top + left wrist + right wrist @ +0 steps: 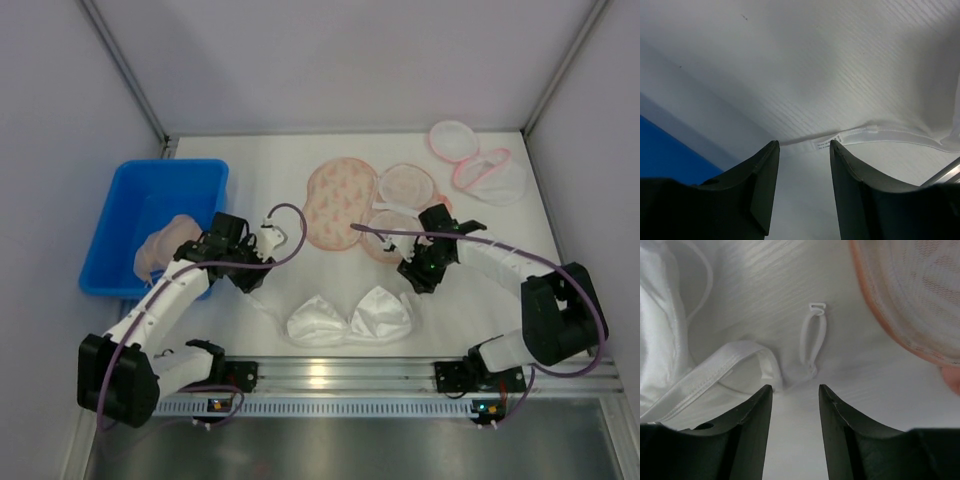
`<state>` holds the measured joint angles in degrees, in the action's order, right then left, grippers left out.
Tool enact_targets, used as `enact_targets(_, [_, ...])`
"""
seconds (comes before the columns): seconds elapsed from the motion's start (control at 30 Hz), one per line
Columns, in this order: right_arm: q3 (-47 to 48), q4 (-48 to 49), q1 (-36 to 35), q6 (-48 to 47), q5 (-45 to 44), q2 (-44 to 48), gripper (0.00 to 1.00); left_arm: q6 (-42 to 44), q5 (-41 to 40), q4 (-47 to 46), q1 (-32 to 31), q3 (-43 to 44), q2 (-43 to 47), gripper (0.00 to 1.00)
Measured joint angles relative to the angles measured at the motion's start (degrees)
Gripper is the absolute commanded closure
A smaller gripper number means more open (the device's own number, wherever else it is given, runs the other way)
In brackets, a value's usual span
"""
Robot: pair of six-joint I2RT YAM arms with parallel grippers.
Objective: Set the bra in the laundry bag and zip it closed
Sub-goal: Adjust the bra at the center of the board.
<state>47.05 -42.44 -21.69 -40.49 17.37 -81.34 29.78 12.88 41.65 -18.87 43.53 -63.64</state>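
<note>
The white bra [350,316] lies cups-up on the table near the front edge. Its band end with a printed label [828,143] runs across just beyond the tips of my left gripper [802,146], which is open with only bare surface between its fingers. My left gripper [250,281] sits left of the bra. My right gripper [415,281] is at the bra's right end, open, and a strap loop with a hook [813,337] and a folded band [732,365] lie right at its tips [795,387]. The pink mesh laundry bag [340,200] lies open behind the bra.
A blue bin [120,225] holding a pale pink garment [165,245] stands at the left. A second pink-edged mesh bag [480,165] lies at the back right. The rim of the pink bag [910,315] is close behind my right gripper.
</note>
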Motion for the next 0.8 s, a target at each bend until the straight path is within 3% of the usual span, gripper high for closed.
enact_targets(0.17, [-0.5, 6.1, -1.7, 3.5, -2.1, -1.9, 0.60, -2.1, 1.2, 0.0, 1.9, 0.5, 0.0, 0.49])
enact_targets(0.3, [-2.7, 10.7, -6.3, 5.0, -5.5, -3.0, 1.00, -2.9, 1.6, 0.1, 2.6, 0.5, 0.0, 0.49])
enact_targets(0.53, [-3.3, 10.9, -5.8, 3.9, -9.5, 0.3, 1.00, -3.1, 1.6, 0.1, 4.3, 0.5, -1.1, 0.52])
enact_targets(0.8, [0.0, 6.6, -2.4, 0.6, -11.9, 20.4, 1.00, -3.1, 1.0, 0.1, 5.4, 0.7, -6.0, 0.54])
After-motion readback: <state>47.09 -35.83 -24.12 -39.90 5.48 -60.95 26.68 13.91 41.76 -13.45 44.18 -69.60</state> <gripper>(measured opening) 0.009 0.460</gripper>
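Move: The bra's thin strap loop with its hook lies about 2 cm ahead of the right gripper, 3 cm left and 3 cm below. From that gripper, the bra's right cup is roughly 5 cm back and 8 cm left, and the laundry bag's near round panel some 12 cm ahead and 7 cm left. The left gripper hangs about 7 cm straight above the bra's left band end, with the left cup some 8 cm back and 14 cm right. Ease the right gripper down, forward and left about 3 cm to the strap loop and shut its half-open fingers on it. Then raise the pinched loop some 11 cm, drifting forward and right and swinging the fingertips forward about 30 degrees. Bring the left gripper a couple of centimetres down and left towards the left band end, fingers staying about half open. ##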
